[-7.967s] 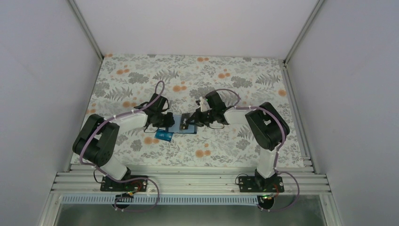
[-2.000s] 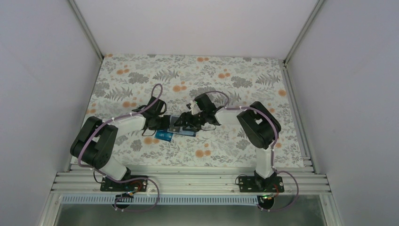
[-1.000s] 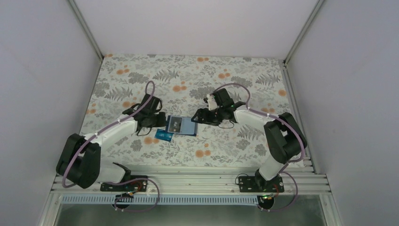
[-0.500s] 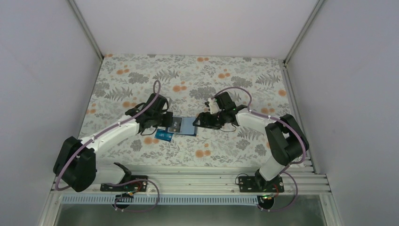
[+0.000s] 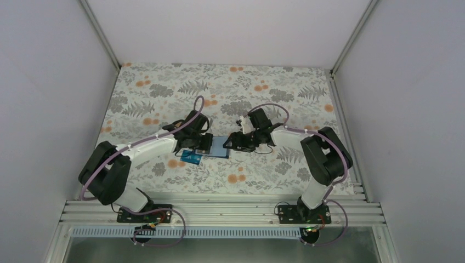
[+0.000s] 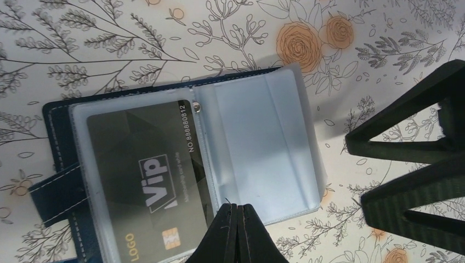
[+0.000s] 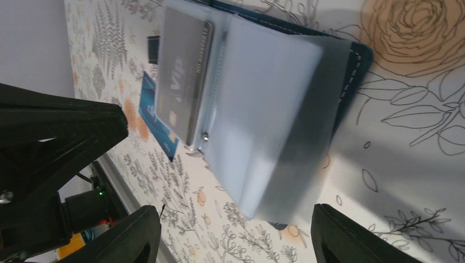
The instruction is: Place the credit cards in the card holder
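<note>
The dark navy card holder (image 5: 220, 148) lies open on the floral cloth, its clear sleeves facing up (image 6: 257, 142). A black credit card (image 6: 137, 170) marked VIP sits inside the left sleeve, and the right wrist view shows it too (image 7: 178, 66). A teal-blue card (image 5: 191, 159) lies on the cloth by the holder's near left corner (image 7: 156, 118). My left gripper (image 6: 237, 209) is shut with nothing in it, its tips over the holder's near edge by the spine. My right gripper (image 7: 236, 233) is open, its fingers straddling the right sleeve's outer edge. Other cards are hidden.
Both arms meet over the holder in the middle of the cloth (image 5: 164, 93). The right gripper's black fingers (image 6: 408, 145) stand close to the right of the left gripper's tips. White walls (image 5: 49, 82) enclose the table, with an aluminium rail (image 5: 219, 211) at the near edge.
My left gripper has swung right and come in over the open holder, now shut. The right gripper has shifted slightly left at the holder's right edge, its jaws much wider.
</note>
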`<control>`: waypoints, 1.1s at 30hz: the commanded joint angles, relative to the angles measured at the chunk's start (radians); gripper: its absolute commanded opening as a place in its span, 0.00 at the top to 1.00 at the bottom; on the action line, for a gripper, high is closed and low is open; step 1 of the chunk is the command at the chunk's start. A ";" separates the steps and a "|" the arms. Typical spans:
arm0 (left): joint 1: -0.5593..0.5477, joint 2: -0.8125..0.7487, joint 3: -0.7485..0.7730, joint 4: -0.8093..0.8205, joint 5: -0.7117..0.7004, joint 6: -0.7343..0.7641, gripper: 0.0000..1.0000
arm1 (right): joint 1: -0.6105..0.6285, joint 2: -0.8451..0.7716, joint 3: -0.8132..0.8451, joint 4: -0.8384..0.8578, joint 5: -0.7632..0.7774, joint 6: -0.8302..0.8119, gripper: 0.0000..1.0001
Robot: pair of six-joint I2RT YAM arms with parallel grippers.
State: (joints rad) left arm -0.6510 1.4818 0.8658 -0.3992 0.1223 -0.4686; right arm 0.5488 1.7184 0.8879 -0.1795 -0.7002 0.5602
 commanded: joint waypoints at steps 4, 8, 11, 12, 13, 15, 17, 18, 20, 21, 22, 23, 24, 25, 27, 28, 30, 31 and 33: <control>-0.004 0.041 -0.001 0.058 0.036 -0.013 0.98 | -0.007 0.069 0.029 0.031 0.014 -0.007 0.30; -0.004 0.068 -0.005 0.072 0.043 -0.007 0.98 | -0.006 0.110 0.043 0.037 0.016 -0.020 0.28; -0.005 0.084 -0.008 0.086 0.050 -0.007 0.98 | -0.009 0.126 0.057 0.044 0.029 -0.035 0.27; -0.005 0.088 -0.009 0.089 0.051 -0.007 0.98 | -0.011 0.127 0.064 0.044 0.036 -0.041 0.27; -0.004 0.092 -0.010 0.092 0.052 -0.007 0.98 | -0.012 0.128 0.070 0.043 0.047 -0.047 0.27; -0.005 0.103 -0.010 0.096 0.053 -0.007 0.98 | -0.021 0.133 0.089 0.040 0.058 -0.059 0.27; -0.004 0.113 -0.011 0.100 0.053 -0.006 0.97 | -0.029 0.141 0.108 0.036 0.062 -0.074 0.27; -0.004 0.116 -0.012 0.100 0.053 -0.005 0.98 | -0.031 0.143 0.116 0.034 0.062 -0.083 0.27; -0.005 0.120 -0.015 0.102 0.053 -0.004 0.98 | -0.035 0.147 0.132 0.039 0.058 -0.102 0.27; -0.004 0.122 -0.015 0.103 0.053 -0.004 0.98 | -0.037 0.150 0.139 0.041 0.053 -0.111 0.27; -0.004 0.124 -0.016 0.104 0.053 -0.005 0.98 | -0.040 0.153 0.147 0.045 0.046 -0.124 0.27; -0.005 0.126 -0.017 0.105 0.053 -0.005 0.98 | -0.042 0.157 0.153 0.052 0.035 -0.134 0.27; -0.004 0.126 -0.018 0.105 0.053 -0.004 0.98 | -0.044 0.160 0.158 0.058 0.023 -0.143 0.28; -0.005 0.127 -0.016 0.104 0.053 -0.004 0.98 | -0.047 0.165 0.164 0.062 0.012 -0.153 0.28; -0.004 0.128 -0.016 0.102 0.052 -0.004 0.98 | -0.053 0.174 0.174 0.070 -0.008 -0.169 0.28; -0.004 0.129 -0.016 0.102 0.051 -0.003 0.98 | -0.056 0.180 0.176 0.076 -0.019 -0.173 0.29; -0.004 0.129 -0.015 0.099 0.049 -0.004 0.98 | -0.067 0.195 0.183 0.084 -0.047 -0.179 0.30; -0.004 0.128 -0.014 0.098 0.048 -0.003 0.98 | -0.069 0.204 0.185 0.090 -0.061 -0.181 0.30; -0.004 0.128 -0.016 0.096 0.048 -0.004 0.97 | -0.073 0.217 0.191 0.096 -0.077 -0.184 0.30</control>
State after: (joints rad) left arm -0.6529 1.6035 0.8581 -0.3153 0.1688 -0.4755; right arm 0.4923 1.9011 1.0500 -0.1204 -0.7204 0.4156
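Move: Right under the left hand's shut fingers, some 4 cm down, lies the open card holder, its middle about 2 cm ahead. The VIP card in the holder's left sleeve sits 4 cm to the left and 2 cm ahead; the blue card lies 3 cm back, 8 cm left. From the right hand, poised at the empty sleeve's outer edge, the holder's middle is about 6 cm left, 1 cm ahead and 3 cm below. Lowering its shut fingertips a good 3 cm with a slight drift right, the left hand comes down onto the holder just right of the spine and stays there. The right hand first sinks about 2 cm, then sweeps roughly 6 cm forward along the empty sleeve's outer edge to its far corner, rising a little at the end, fingers still wide open. ##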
